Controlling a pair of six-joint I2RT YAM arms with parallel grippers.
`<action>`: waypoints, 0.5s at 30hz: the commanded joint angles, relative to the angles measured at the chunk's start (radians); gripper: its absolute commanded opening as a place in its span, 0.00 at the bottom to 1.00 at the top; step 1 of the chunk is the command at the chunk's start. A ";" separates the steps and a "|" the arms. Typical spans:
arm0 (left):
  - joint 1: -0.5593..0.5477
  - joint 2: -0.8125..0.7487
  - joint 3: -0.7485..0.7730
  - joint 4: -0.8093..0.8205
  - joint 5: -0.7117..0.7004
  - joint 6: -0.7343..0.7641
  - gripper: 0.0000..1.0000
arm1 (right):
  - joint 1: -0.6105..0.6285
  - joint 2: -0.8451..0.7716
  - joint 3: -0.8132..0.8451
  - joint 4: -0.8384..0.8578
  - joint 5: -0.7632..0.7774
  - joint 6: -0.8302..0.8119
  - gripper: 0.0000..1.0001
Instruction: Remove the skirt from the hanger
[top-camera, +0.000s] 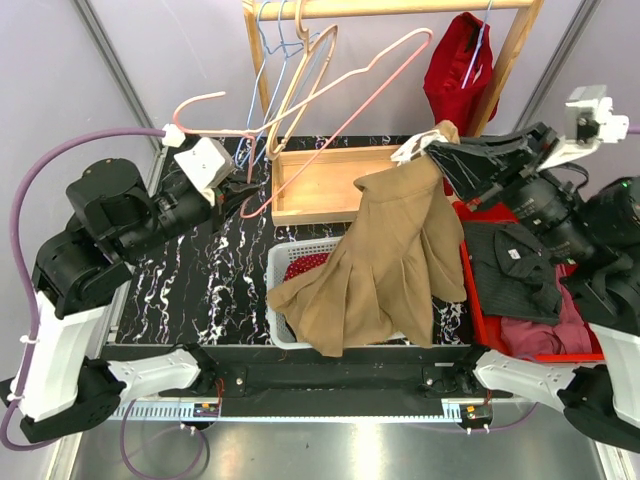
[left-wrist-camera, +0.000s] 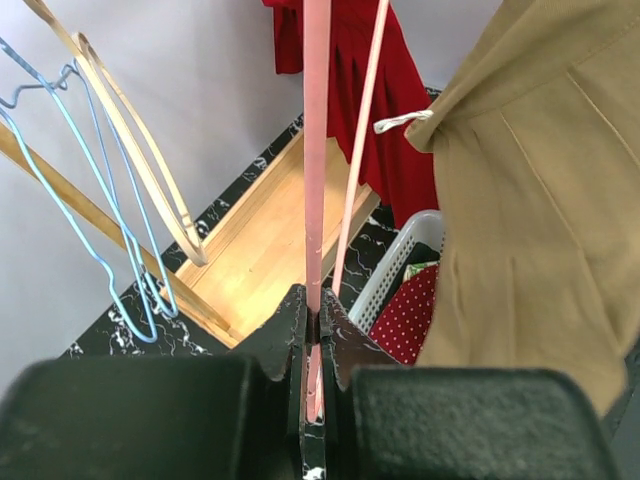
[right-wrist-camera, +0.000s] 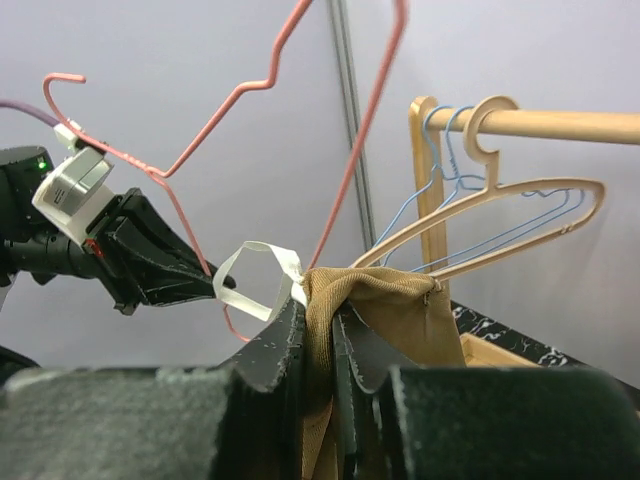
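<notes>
The tan pleated skirt hangs by its waistband from my right gripper, which is shut on the bunched fabric. Its hem drapes over the white basket. A white hanging loop sticks out beside the right gripper. My left gripper is shut on the pink wire hanger and holds it up and to the left of the skirt. In the left wrist view the pink wire runs straight up out of the left gripper. I cannot tell whether the loop touches the wire.
A white basket holds a red dotted cloth under the skirt. A wooden tray lies behind it. A red bin of dark clothes is at the right. The rail carries wooden and blue hangers and a red garment.
</notes>
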 joint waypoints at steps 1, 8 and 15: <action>0.006 0.006 0.022 0.039 -0.013 -0.008 0.00 | -0.003 0.121 0.022 0.044 -0.098 0.004 0.00; 0.015 -0.014 0.002 0.041 -0.024 -0.013 0.00 | 0.179 0.265 0.099 0.058 -0.053 -0.057 0.00; 0.034 -0.074 -0.057 0.036 -0.079 -0.013 0.00 | 0.299 0.362 0.159 0.017 -0.006 -0.073 0.00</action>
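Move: The pink hanger, where the left fingers grip it, lies about 24 cm to the right hand's left, nearly level with it fore and aft, and some 12 cm lower. The right hand holds the skirt by its waistband; the white basket is some 12 cm to that hand's left and roughly 52 cm below. The wooden hanger hangs about 17 cm ahead and 16 cm left of it, near its height. For the left hand, the pink hanger is right in its fingers. Leftward in a quick sweep, the right arm carries the pinched skirt about 18 cm towards the left gripper and the pink hanger, sinking some 11 cm over the basket; it swings out forward a little first, then draws partly back. Its raised fingers tip down to about level and turn somewhat counter-clockwise, grip kept. The left hand practically stays, still clamping the hanger. ##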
